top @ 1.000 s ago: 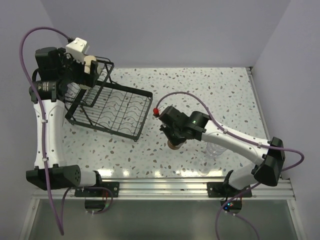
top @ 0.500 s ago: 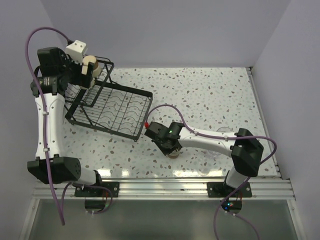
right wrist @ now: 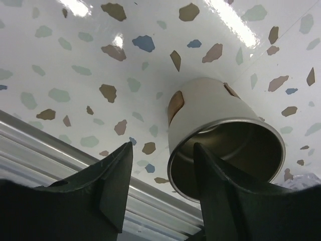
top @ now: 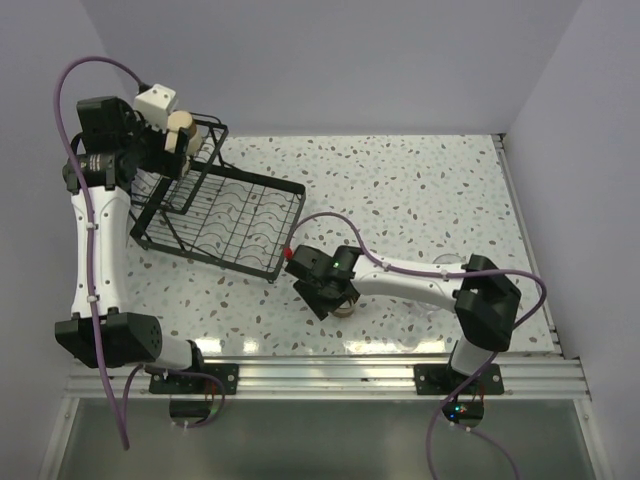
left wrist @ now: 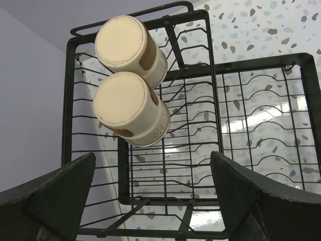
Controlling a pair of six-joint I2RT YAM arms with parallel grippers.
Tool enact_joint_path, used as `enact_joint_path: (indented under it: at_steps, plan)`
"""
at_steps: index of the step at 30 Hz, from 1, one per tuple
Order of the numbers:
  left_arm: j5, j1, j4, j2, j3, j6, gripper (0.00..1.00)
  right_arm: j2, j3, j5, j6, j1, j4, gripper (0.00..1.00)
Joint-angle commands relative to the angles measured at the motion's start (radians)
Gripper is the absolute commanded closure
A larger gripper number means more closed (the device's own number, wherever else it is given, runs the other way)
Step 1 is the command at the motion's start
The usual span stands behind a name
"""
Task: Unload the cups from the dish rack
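A cream cup with brown patches [right wrist: 210, 120] stands upright on the speckled table, and also shows in the top view [top: 349, 305]. My right gripper [right wrist: 163, 148] [top: 335, 296] is open over it. One finger reaches into the cup's mouth; the other stands clear of the wall. Two more cream cups [left wrist: 131, 44] [left wrist: 131, 108] lie bottoms toward me in the raised tier of the black wire dish rack [left wrist: 251, 65] [top: 240, 215]. My left gripper [left wrist: 153, 160] [top: 165, 150] hangs wide open just before them, holding nothing.
The aluminium rail [right wrist: 50, 145] along the table's near edge runs close to the set-down cup. The rack's flat gridded tray [top: 262, 212] lies just left of my right gripper. The right arm's purple cable [top: 335, 222] arcs above the table.
My right arm swung left and lowered the cream cup onto the table, then its jaws opened off the cup. My left gripper shifted slightly at the rack's raised tier, still open.
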Motion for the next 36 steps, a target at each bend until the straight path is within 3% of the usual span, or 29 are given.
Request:
enact_joint_path:
  at_steps: [1,5,11,17,24,31,36]
  plan:
    - [0.021,0.006,-0.014,-0.004,0.003,0.031,0.00,-0.030,0.082,-0.011,-0.017,0.014,-0.034,0.44]
    - [0.072,0.006,-0.026,-0.010,-0.005,0.058,0.00,-0.093,0.127,-0.036,-0.026,0.017,-0.065,0.32]
    - [0.084,0.005,-0.083,0.030,0.065,0.089,0.00,-0.283,0.150,-0.070,-0.041,0.015,-0.011,0.28]
    - [0.058,0.006,-0.166,0.105,0.130,0.106,0.00,-0.465,0.084,0.028,-0.054,0.017,0.066,0.22]
    - [0.037,0.006,-0.162,0.191,0.194,0.097,0.00,-0.471,0.053,0.053,-0.055,0.015,0.070,0.23]
    - [-0.049,0.008,-0.169,0.326,0.397,0.063,0.00,-0.451,0.041,0.044,-0.044,0.015,0.084,0.24]
    - [-0.080,0.008,-0.117,0.358,0.391,0.054,0.00,-0.448,0.036,0.047,-0.044,0.017,0.092,0.24]
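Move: The left gripper, open and empty, has the middle cup on the rack's upper tier about 11 cm ahead, 2 cm to its left and 10 cm below; the far cup stands some 8 cm beyond that one and about 2 cm to its right. The right fingers straddle the wall of the cup just set on the table, its middle about 4 cm to their right and 3 cm lower. The rack's near corner lies 12 cm left and 7 cm ahead of the right hand, the glasses roughly 26 cm right and 4 cm ahead. Lift the right gripper clear of the cup on the table, opening its fingers further as it leaves: rise about 20 cm, swinging the fingertips some 30 degrees to the left and forward, then settle back down about 4 cm. Meanwhile bring the wide-open left gripper down about 4 cm, tipping its fingers down some 10 degrees, then forward about 6 cm towards the middle cup, rising a little again. ##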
